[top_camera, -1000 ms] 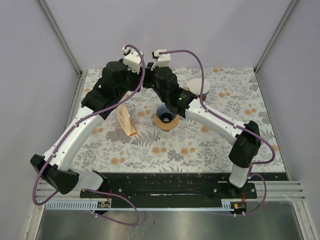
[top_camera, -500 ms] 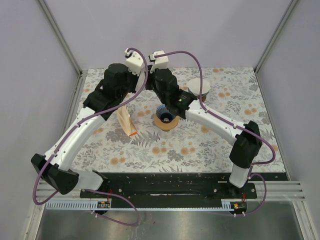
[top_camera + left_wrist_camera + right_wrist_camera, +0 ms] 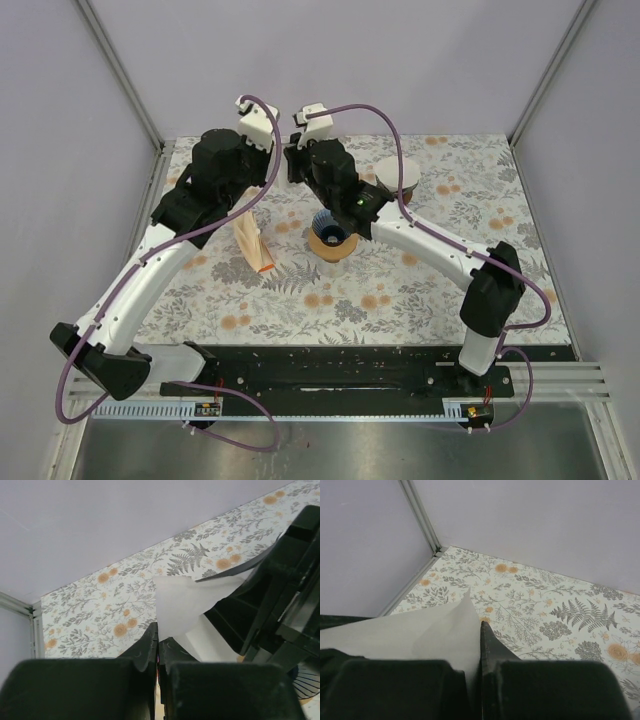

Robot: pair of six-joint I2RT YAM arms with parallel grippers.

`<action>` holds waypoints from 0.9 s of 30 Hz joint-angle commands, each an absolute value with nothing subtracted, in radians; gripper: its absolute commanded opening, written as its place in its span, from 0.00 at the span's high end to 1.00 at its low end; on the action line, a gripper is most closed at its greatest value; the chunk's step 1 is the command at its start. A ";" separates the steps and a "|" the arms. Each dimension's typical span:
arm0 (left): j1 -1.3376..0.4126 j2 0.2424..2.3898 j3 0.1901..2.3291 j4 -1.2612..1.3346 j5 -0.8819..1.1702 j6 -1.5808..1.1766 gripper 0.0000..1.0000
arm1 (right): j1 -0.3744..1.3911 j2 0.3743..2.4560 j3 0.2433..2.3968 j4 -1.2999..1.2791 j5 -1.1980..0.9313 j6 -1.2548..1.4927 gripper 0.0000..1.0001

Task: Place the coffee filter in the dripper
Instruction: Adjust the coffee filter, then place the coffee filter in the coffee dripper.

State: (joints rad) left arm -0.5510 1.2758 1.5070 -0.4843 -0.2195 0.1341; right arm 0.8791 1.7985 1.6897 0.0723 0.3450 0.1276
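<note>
A white paper coffee filter [image 3: 182,605] hangs in the air between my two grippers at the back of the table. My left gripper [image 3: 158,634] is shut, its tips pinching the filter's lower corner. My right gripper [image 3: 480,630] is shut on another edge of the same filter [image 3: 420,630], and its black body [image 3: 280,595] fills the right of the left wrist view. The dripper [image 3: 332,236], a blue ribbed cone on a brown base, stands on the floral table just in front of both grippers. In the top view the wrists hide part of the filter.
A tan stack of folded filters [image 3: 254,246] with an orange end lies left of the dripper. A white cup [image 3: 398,176] stands at the back right. The grey back wall and the left corner post [image 3: 420,517] are close behind the grippers.
My left gripper has closed on the filter, and the left arm has shifted a little to the left. The right gripper has stayed shut on the filter and turned slightly.
</note>
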 commanded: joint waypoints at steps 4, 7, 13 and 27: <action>-0.554 1.227 1.511 -0.425 -0.321 0.216 1.00 | 0.881 1.720 1.658 0.089 0.410 0.106 1.00; -0.554 1.227 1.511 -0.425 -0.333 0.227 1.00 | 0.879 1.712 1.683 0.025 0.390 0.094 1.00; -0.552 1.209 1.505 -0.471 -0.181 0.186 0.77 | 0.870 1.710 1.776 -0.222 0.312 0.084 1.00; -0.555 1.328 1.557 -0.614 0.164 0.052 0.49 | 0.836 1.681 1.919 -0.793 0.110 0.224 1.00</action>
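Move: The right hand, gripping the coffee filter, has the dripper about 9 cm to its right, 4 cm back and some 21 cm below. The paper pack lies about 15 cm to that hand's left, level with it and 33 cm down; the white-topped jug is roughly 27 cm right, 12 cm ahead and 26 cm lower. From the left hand, pinching the filter's other side, the dripper is some 13 cm right, 3 cm back and 24 cm below. Back, to the right and down, some 8 cm in all, the right hand carries the filter towards the dripper, its grip kept shut while the fingers tip downward and the hand rolls left side down, about 25 degrees altogether. The left hand first holds nearly still, then opens about halfway, lets go of its edge and follows right, back and slightly down, about 6 cm, swinging clockwise. ##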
